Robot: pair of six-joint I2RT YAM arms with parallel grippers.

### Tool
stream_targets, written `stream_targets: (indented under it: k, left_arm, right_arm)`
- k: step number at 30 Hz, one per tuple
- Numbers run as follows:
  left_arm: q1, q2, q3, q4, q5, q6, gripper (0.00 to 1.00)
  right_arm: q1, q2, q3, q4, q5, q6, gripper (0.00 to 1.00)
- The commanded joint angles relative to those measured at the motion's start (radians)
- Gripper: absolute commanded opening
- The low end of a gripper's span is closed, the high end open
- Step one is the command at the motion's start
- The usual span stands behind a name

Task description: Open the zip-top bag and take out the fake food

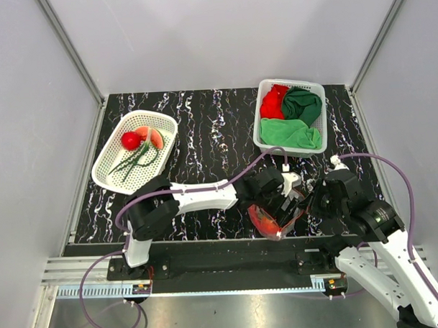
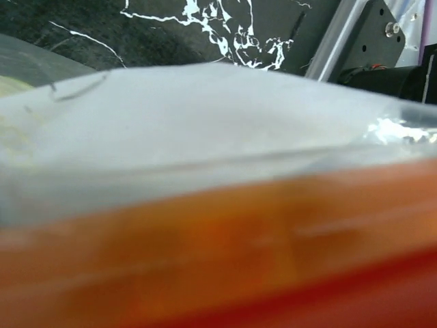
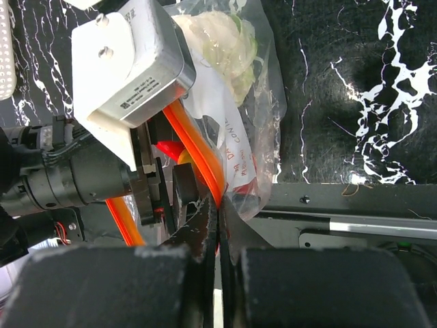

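The zip-top bag [image 1: 268,221] lies at the near table edge between my two arms. Its orange zip strip [image 3: 198,147] runs down into my right gripper [image 3: 218,205], which is shut on the bag's mouth edge. My left gripper [image 3: 166,188] stands at the bag's mouth, its black fingers [image 3: 186,188] apart, with a red and yellow piece showing between them. A pale green cabbage [image 3: 222,41] sits inside the clear plastic. In the left wrist view the blurred zip strip [image 2: 218,253] fills the lower half and hides the fingers. A red round fruit [image 1: 130,140], a watermelon slice [image 1: 154,137] and green pieces [image 1: 136,161] lie in the left basket [image 1: 108,176].
A second white mesh basket [image 1: 260,134] at the back right holds red and green cloths. The black metal base rail [image 3: 355,205] runs just below the bag. Grey walls close in the table on three sides.
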Motion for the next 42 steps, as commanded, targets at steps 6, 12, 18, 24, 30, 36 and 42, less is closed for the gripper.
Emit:
stream_targets:
  k: [6,12,18,24,30,36,42]
  left_arm:
    - [-0.008,-0.076,-0.137,-0.074,-0.194,0.072,0.75]
    - [-0.011,-0.128,-0.137,-0.093,-0.239,0.092,0.35]
    - [-0.009,-0.188,0.029,-0.206,-0.268,0.118,0.08]
    - [0.012,-0.179,0.262,-0.367,-0.242,0.115,0.00]
    - [0.018,-0.222,0.354,-0.477,-0.270,0.155,0.00]
    - [0.027,-0.410,0.314,-0.490,-0.263,0.259,0.00]
    - [0.168,-0.622,0.215,-0.493,-0.300,0.258,0.00]
  right_arm:
    - [0.002,-0.004,0.015,0.094,-0.035,0.007,0.00]
    - [0.002,0.012,0.014,0.132,-0.055,0.001,0.00]
    - [0.002,0.042,0.000,0.193,-0.133,-0.051,0.00]
    - [0.002,0.085,-0.009,0.278,-0.253,-0.096,0.00]
    - [0.002,0.110,0.017,0.289,-0.207,-0.111,0.00]
    - [0.002,0.115,0.003,0.289,-0.166,-0.108,0.00]
    - [0.002,0.118,-0.005,0.305,-0.163,-0.100,0.00]
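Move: My left hand is down inside the zip-top bag, open. The orange-red fruit lies about 4 cm to its left, 1 cm ahead and 3 cm below. The pale cabbage is around 4 cm straight ahead and 2 cm lower, and the pinched zip rim is some 4 cm to the right, level fore and aft, and 8 cm higher. From my right hand the fruit is roughly 6 cm left, 3 cm back and 11 cm down. I slide my left hand left and slightly down inside the bag and close its fingers around the orange-red fruit, then lift it through the mouth, about 25 cm up, edging forward and finally left as the wrist tilts some 25 degrees. My right hand keeps the zip rim pinched and follows about 5 cm left and a little forward, turning slightly counter-clockwise. ##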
